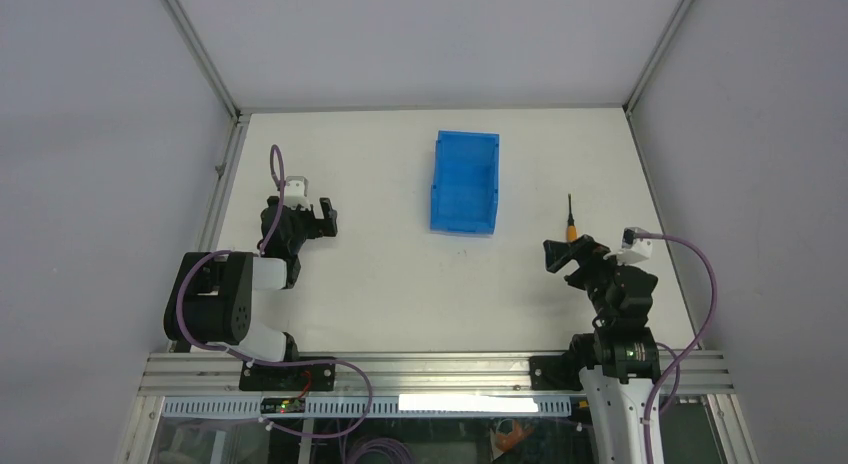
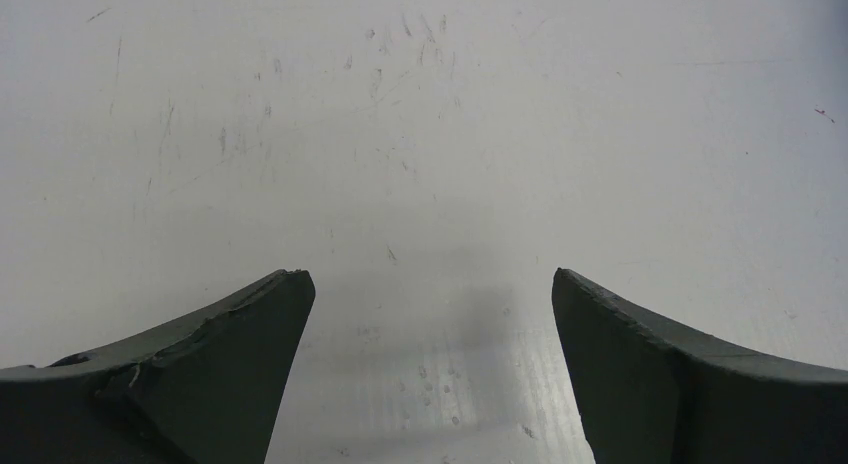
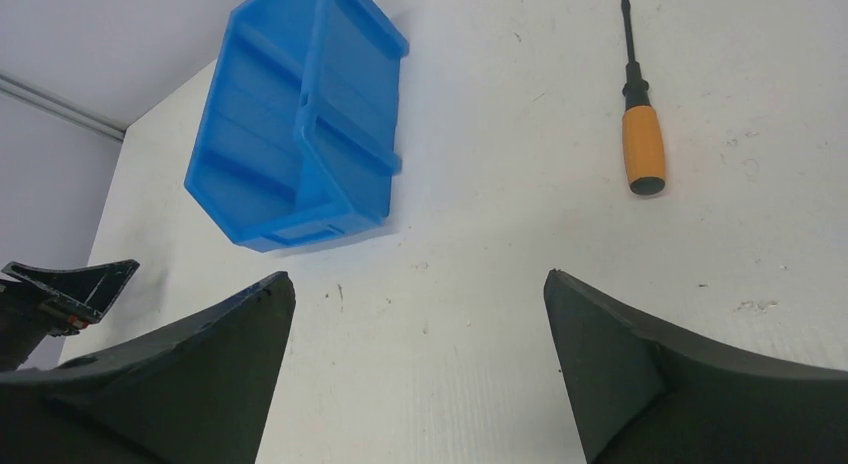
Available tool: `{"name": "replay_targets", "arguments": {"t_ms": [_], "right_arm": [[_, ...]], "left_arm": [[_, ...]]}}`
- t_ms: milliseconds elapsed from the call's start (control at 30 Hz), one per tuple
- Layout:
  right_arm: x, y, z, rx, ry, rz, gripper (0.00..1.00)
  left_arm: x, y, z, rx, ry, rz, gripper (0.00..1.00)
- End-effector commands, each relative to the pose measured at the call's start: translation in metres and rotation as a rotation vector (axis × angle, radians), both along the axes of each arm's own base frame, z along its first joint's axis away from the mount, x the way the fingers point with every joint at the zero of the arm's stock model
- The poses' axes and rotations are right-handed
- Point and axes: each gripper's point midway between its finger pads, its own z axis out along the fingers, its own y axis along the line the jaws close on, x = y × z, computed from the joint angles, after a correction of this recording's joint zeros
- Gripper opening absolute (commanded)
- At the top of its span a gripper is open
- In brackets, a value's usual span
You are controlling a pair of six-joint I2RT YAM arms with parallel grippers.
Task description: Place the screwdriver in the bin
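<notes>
The screwdriver [image 1: 571,221], with an orange handle and thin black shaft, lies on the white table at the right, shaft pointing away; it also shows in the right wrist view [image 3: 640,124]. The blue bin [image 1: 465,181] stands empty at the table's far middle, and shows in the right wrist view [image 3: 300,114]. My right gripper [image 1: 562,256] is open and empty, just near of the screwdriver's handle; in the right wrist view [image 3: 418,284] the screwdriver lies ahead and to the right. My left gripper [image 1: 322,217] is open and empty over bare table at the left, also in its wrist view [image 2: 430,279].
Grey walls with aluminium frame posts [image 1: 200,49] enclose the table on three sides. The aluminium rail [image 1: 430,369] holding both arm bases runs along the near edge. The left gripper's tip shows at the left edge of the right wrist view [image 3: 70,289].
</notes>
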Motion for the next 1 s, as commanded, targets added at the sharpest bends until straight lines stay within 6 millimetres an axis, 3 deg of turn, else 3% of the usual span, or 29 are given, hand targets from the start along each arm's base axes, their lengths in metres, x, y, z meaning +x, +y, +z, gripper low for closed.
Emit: {"name": "replay_targets", "arguments": {"t_ms": [0, 67, 133, 267, 367, 500, 567, 600, 700, 867, 900, 967], "right_arm": [[0.003, -0.009, 0.023, 0.055, -0.059, -0.086, 0.99], [0.001, -0.008, 0.044, 0.032, -0.116, -0.063, 0.99], [-0.005, 0.009, 0.079, -0.046, -0.23, 0.074, 0.99], [-0.003, 0.013, 0.15, -0.126, -0.385, 0.12, 0.99], [0.006, 0.015, 0.181, -0.227, -0.303, 0.179, 0.99], [0.035, -0.012, 0.216, -0.348, -0.096, 0.094, 0.99], [0.054, -0.029, 0.212, -0.385, 0.087, 0.041, 0.99], [0.067, -0.034, 0.201, -0.395, 0.217, 0.04, 0.99], [0.079, -0.047, 0.179, -0.44, 0.494, 0.037, 0.99], [0.117, -0.064, 0.101, -0.525, 0.848, 0.083, 0.99], [0.125, -0.069, 0.074, -0.518, 0.924, 0.1, 0.99], [0.136, -0.071, 0.044, -0.504, 0.985, 0.119, 0.99]], "left_arm": [[0.015, 0.0, 0.025, -0.015, -0.094, -0.006, 0.99], [0.015, 0.0, 0.025, -0.015, -0.096, -0.006, 0.99], [0.015, 0.0, 0.025, -0.015, -0.095, -0.006, 0.99], [0.015, 0.0, 0.025, -0.015, -0.094, -0.006, 0.99], [0.015, -0.001, 0.025, -0.015, -0.095, -0.006, 0.99], [0.015, -0.001, 0.025, -0.015, -0.095, -0.007, 0.99], [0.015, 0.0, 0.025, -0.015, -0.095, -0.006, 0.99], [0.015, 0.0, 0.025, -0.015, -0.095, -0.006, 0.99], [0.015, -0.001, 0.025, -0.015, -0.095, -0.006, 0.99], [0.015, -0.001, 0.025, -0.015, -0.095, -0.007, 0.99], [0.015, -0.001, 0.026, -0.015, -0.096, -0.006, 0.99], [0.015, 0.0, 0.025, -0.015, -0.094, -0.006, 0.99]]}}
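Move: The screwdriver lies on the table about 12 cm ahead of the right hand, 7 cm to its right and some 15 cm below it, tip pointing away from the base. The blue bin stands about 25 cm to the left of the screwdriver and 9 cm farther out. From the left hand the screwdriver is roughly 61 cm to the right, about 3 cm back and 3 cm lower. The right arm sweeps its empty, wide-open hand up almost 27 cm, at first nearly straight, then arching forward about 17 cm and a little to the right, and over the top it plunges some 17 cm while still going forward, ending high above the table and slightly beyond the screwdriver. During the descent the wrist tips sharply downward, about 40 degrees, and the hand's left side drops some 25 degrees, so that the fingers point steeply down, still open and touching nothing. ##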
